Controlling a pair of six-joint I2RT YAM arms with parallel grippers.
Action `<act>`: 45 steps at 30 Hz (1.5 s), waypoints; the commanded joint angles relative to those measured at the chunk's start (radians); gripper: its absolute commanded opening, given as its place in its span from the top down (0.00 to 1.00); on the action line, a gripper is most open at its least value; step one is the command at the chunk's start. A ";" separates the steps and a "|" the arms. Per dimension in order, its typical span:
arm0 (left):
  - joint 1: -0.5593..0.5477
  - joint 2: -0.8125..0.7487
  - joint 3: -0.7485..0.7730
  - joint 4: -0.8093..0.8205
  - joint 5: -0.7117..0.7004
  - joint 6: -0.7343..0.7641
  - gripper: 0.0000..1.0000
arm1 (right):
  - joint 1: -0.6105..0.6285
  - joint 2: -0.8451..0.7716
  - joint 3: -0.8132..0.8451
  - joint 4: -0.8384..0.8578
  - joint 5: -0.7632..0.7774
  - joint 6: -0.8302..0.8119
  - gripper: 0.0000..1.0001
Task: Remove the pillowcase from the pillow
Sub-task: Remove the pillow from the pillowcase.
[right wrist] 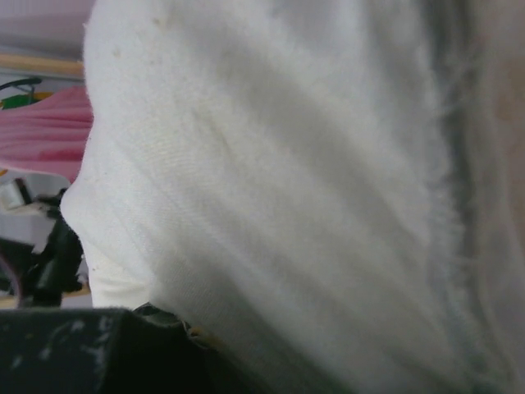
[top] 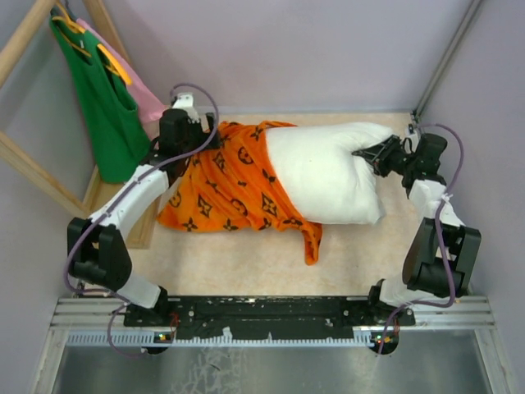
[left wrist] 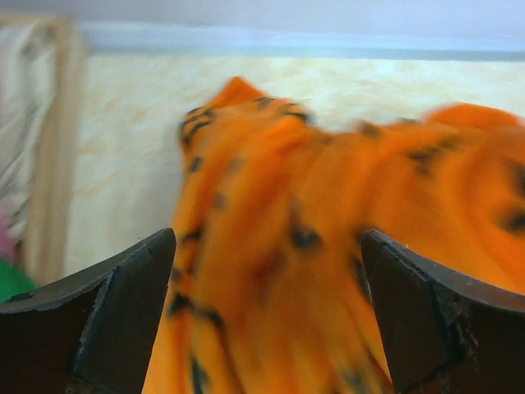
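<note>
The white pillow (top: 328, 176) lies across the middle of the floor. Its left half is inside the orange pillowcase (top: 230, 185) with black motifs. My left gripper (top: 203, 138) is at the far left end of the pillowcase. In the left wrist view its fingers (left wrist: 123, 312) stand wide open, with blurred orange pillowcase (left wrist: 312, 230) between and beyond them, unclamped. My right gripper (top: 371, 156) is shut on the pillow's right end, which is dented where it pinches. The right wrist view is filled with white pillow (right wrist: 271, 189) above one dark finger (right wrist: 74, 353).
A wooden rack (top: 33, 164) stands at the left, with a green tank top (top: 107, 107) and a pink garment (top: 148, 98) on hangers close to my left arm. A metal post (top: 447, 57) rises at the back right. Walls close in on both sides.
</note>
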 commanded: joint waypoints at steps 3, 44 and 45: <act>-0.257 -0.183 0.077 -0.208 0.293 0.126 0.00 | -0.008 -0.067 0.109 0.026 0.237 -0.058 1.00; -0.328 -0.378 -0.593 -0.143 -0.264 -0.298 1.00 | -0.004 -0.113 0.044 0.135 0.178 0.008 1.00; -0.329 -0.403 -0.606 -0.148 -0.278 -0.295 1.00 | -0.001 -0.108 0.038 0.148 0.174 0.016 1.00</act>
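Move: The pillowcase's loose flap, hanging from the near side of its mouth, is what the left hand goes for: some 19 cm back, 25 cm to the right and 13 cm below. From that hand, the crumpled body of the pillowcase lies about 7 cm back, 8 cm right and 15 cm down, while the bare pillow's middle is roughly 6 cm back, 30 cm right and 10 cm down. From the right hand, the flap is about 12 cm back, 13 cm left and 11 cm lower. The left fingers close on the pillowcase's near flap and drag it about 19 cm left, sinking a little. Before that, wide open, the left hand swings some 23 cm back and 25 cm right, arching up then down while turning nearly 50 degrees clockwise and tipping downward. The right hand stays put, keeping its grip on the pillow's right end. ##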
